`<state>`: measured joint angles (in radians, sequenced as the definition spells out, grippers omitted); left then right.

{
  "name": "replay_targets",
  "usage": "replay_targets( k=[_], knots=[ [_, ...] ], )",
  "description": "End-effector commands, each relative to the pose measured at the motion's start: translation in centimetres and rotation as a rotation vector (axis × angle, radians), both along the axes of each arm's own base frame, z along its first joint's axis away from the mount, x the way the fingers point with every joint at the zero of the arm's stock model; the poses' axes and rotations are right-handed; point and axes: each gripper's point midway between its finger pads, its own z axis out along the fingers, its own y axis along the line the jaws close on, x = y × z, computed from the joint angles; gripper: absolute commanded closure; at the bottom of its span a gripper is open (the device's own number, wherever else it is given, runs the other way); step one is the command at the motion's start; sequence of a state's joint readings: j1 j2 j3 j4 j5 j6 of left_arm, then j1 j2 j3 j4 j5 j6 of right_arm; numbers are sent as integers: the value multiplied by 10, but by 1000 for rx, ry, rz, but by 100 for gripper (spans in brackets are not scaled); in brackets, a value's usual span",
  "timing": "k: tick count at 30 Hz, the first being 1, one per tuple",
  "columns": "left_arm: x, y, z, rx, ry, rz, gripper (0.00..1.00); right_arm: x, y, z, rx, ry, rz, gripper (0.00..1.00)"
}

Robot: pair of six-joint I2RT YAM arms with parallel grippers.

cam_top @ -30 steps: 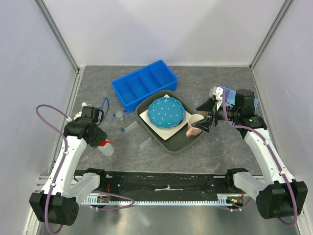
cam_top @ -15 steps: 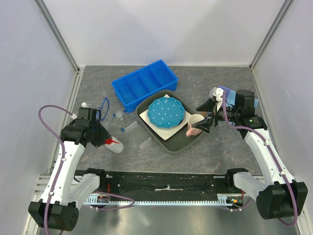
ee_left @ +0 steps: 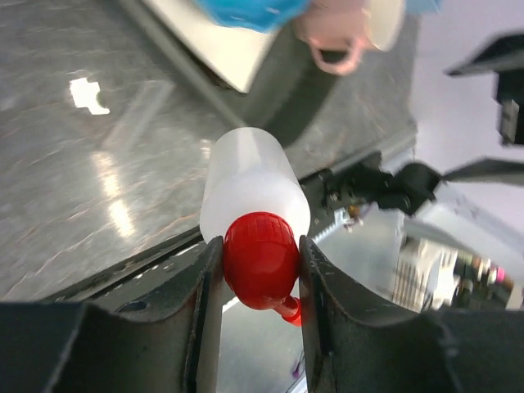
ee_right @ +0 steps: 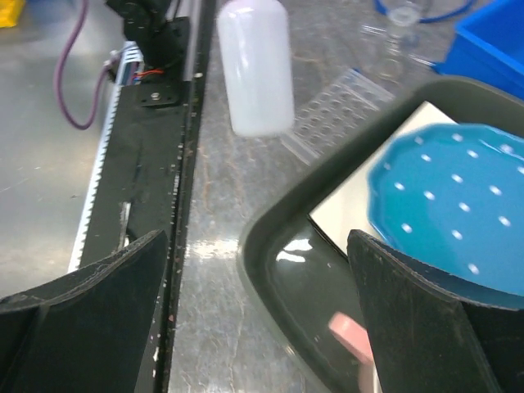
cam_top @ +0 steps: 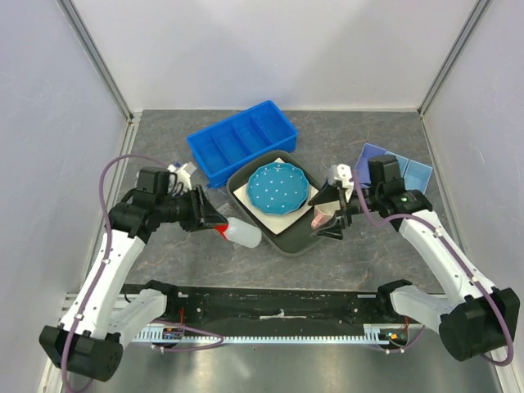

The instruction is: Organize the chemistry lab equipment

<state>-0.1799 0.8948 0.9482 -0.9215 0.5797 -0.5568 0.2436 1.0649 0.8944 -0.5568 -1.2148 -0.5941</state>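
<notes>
The white squeeze bottle (cam_top: 242, 235) with its red nozzle cap (ee_left: 260, 255) is held sideways by my left gripper (cam_top: 214, 223), which is shut on the cap. The bottle's body (ee_left: 252, 176) points toward the dark tray (cam_top: 280, 244). In the right wrist view the bottle (ee_right: 255, 65) sits just beside a clear rack (ee_right: 336, 115). A small clear beaker (ee_right: 401, 20) stands further back. My right gripper (cam_top: 332, 214) is open over the tray's right corner by the pink mug (cam_top: 321, 216), holding nothing. In its own view my right gripper (ee_right: 258, 246) straddles the tray rim (ee_right: 264, 214).
The tray holds a white sheet and the blue dotted plate (cam_top: 278, 187). A blue divided bin (cam_top: 241, 141) stands behind it. Light-blue boxes (cam_top: 409, 172) sit at the right. The black rail (cam_top: 278, 301) runs along the near table edge.
My left arm has swung right with the squeeze bottle, from the table's left side to the tray's front left rim. My right arm has moved left over the mug, uncovering the light-blue boxes.
</notes>
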Motion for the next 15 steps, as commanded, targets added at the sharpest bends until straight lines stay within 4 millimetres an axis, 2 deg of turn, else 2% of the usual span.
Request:
replay_targets(
  k=[1, 3, 4, 7, 9, 15],
  knots=[
    [-5, -65, 58, -172, -190, -295, 98, -13, 28, 12, 4, -65, 143, 2],
    [2, -83, 54, -156, -179, -329, 98, -11, 39, 5, -19, -37, 165, 2],
    [0, -95, 62, -166, -205, -367, 98, -17, 45, 2, -27, -26, 192, 2],
    [10, -115, 61, -162, -212, -392, 98, -19, 54, -10, -59, 10, 198, 2],
    [15, -123, 60, -163, -212, -402, 98, -14, 57, -17, -71, 29, 152, 2],
    [21, -142, 61, -183, -221, -432, 98, -13, 64, -26, -76, 80, 126, 2]
  ],
)
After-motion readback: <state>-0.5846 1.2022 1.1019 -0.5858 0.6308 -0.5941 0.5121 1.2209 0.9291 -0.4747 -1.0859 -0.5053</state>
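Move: The white bottle, gripped by its red cap, has its body about 7 cm right of the left hand and 5 cm lower; the open right gripper waits some 30 cm to that hand's right, about 1 cm ahead and 2 cm higher. From the right hand, the bottle body is roughly 23 cm left, 3 cm back and 7 cm down, the pink mug 5 cm right, 4 cm ahead and the blue plate 12 cm left, 10 cm ahead, both some 18 cm below. The white bottle, still held by its red cap in the left fingers, is carried about 12 cm right and slightly up towards the right gripper, slowing at the end while the left hand turns some 25 degrees clockwise. The right hand comes to meet it, 5 or 6 cm left, sinking about 3 cm and easing back a little, its fingers staying wide open around the bottle's lower end. ##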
